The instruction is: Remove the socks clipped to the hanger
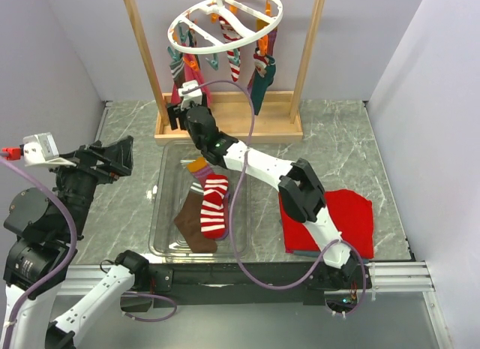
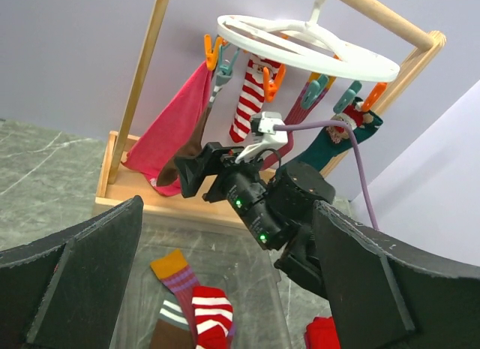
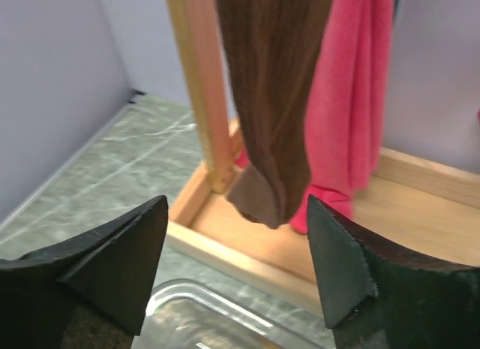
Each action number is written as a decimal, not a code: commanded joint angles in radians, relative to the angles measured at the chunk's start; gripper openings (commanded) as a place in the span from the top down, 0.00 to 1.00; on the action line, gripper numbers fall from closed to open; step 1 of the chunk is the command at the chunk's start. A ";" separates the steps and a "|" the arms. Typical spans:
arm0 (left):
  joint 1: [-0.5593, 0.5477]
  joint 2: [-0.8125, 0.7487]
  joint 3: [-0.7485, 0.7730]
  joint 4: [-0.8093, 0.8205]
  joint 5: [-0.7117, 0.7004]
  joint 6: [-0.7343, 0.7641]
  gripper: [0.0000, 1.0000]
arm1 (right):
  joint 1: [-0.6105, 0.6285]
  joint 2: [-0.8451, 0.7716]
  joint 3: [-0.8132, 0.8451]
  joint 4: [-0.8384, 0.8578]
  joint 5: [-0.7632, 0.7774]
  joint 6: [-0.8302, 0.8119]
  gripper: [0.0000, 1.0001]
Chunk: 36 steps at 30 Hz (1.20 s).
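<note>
A white round hanger (image 1: 225,22) hangs in a wooden stand (image 1: 229,127) with several socks clipped to it: a brown one (image 3: 274,101), a red-and-white striped one (image 2: 247,101) and a dark teal one (image 2: 334,142). My right gripper (image 3: 236,206) is raised to the hanger's left side and stands open. The brown sock's toe hangs between its fingertips, with no contact showing. My left gripper (image 2: 229,206) is open and empty, held back at the left, facing the stand.
A clear bin (image 1: 161,206) below the stand holds a brown sock (image 1: 193,221), a striped sock (image 1: 214,206) and a purple-and-orange sock (image 1: 199,169). A pink cloth (image 3: 352,101) hangs just behind the brown sock. A red folded cloth (image 1: 345,221) lies right of the bin.
</note>
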 commanded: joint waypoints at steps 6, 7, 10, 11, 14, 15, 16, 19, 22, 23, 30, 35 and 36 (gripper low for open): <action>-0.001 -0.035 -0.010 0.020 0.014 0.022 0.01 | -0.003 0.061 0.112 0.144 0.079 -0.105 0.31; -0.001 -0.035 -0.007 0.017 0.011 0.022 0.01 | -0.005 0.070 0.131 0.154 0.085 -0.125 0.32; -0.001 -0.046 -0.011 0.016 0.000 0.025 0.01 | -0.003 0.115 0.202 0.146 0.100 -0.154 0.39; -0.001 -0.049 -0.011 0.017 -0.002 0.025 0.00 | -0.005 0.126 0.219 0.146 0.104 -0.157 0.41; -0.001 -0.052 -0.013 0.014 0.003 0.025 0.02 | -0.006 0.155 0.256 0.152 0.104 -0.168 0.54; 0.001 -0.049 -0.014 0.013 0.006 0.025 0.02 | -0.009 0.156 0.263 0.152 0.102 -0.165 0.58; -0.001 -0.047 -0.016 0.011 0.008 0.025 0.03 | -0.011 0.159 0.274 0.144 0.098 -0.150 0.63; -0.001 -0.035 -0.019 0.003 0.017 0.017 0.05 | -0.014 0.140 0.254 0.150 0.073 -0.134 0.80; -0.001 -0.021 -0.025 0.008 0.029 0.006 0.05 | -0.006 0.100 0.208 0.154 0.068 -0.131 0.94; -0.001 -0.017 -0.028 0.013 0.034 0.006 0.05 | -0.002 0.066 0.190 0.154 0.070 -0.131 0.99; -0.001 0.057 -0.034 0.013 0.101 -0.049 0.05 | 0.060 -0.173 -0.120 0.177 0.081 -0.141 1.00; -0.001 0.116 -0.037 0.031 0.213 -0.124 0.05 | 0.063 -0.348 -0.213 -0.001 0.007 -0.019 1.00; -0.001 0.123 -0.037 0.048 0.227 -0.135 0.05 | 0.064 -0.370 -0.233 -0.048 -0.013 0.031 1.00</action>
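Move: The brown sock hangs just ahead of the open right hand, its middle about 4 cm farther out and 5 cm above, not noticeably off to either side. The pink cloth hangs about 4 cm beyond it and 4 cm to its right, and the left wooden post stands roughly 7 cm farther out than the hand and 6 cm to its left. From the left hand the brown sock lies some 32 cm ahead, 11 cm to the right and 13 cm lower. The brown sock's leg is pinched by the right hand, which eases about 3 cm forward and 3.5 cm up into it, tips lifting slightly, and closes fully. Keeping hold, it draws the sock back some 7 cm and a little right, dipping and rising again. The left hand, open, hovers, then starts forward, right and down towards the sock, about 6 cm. ##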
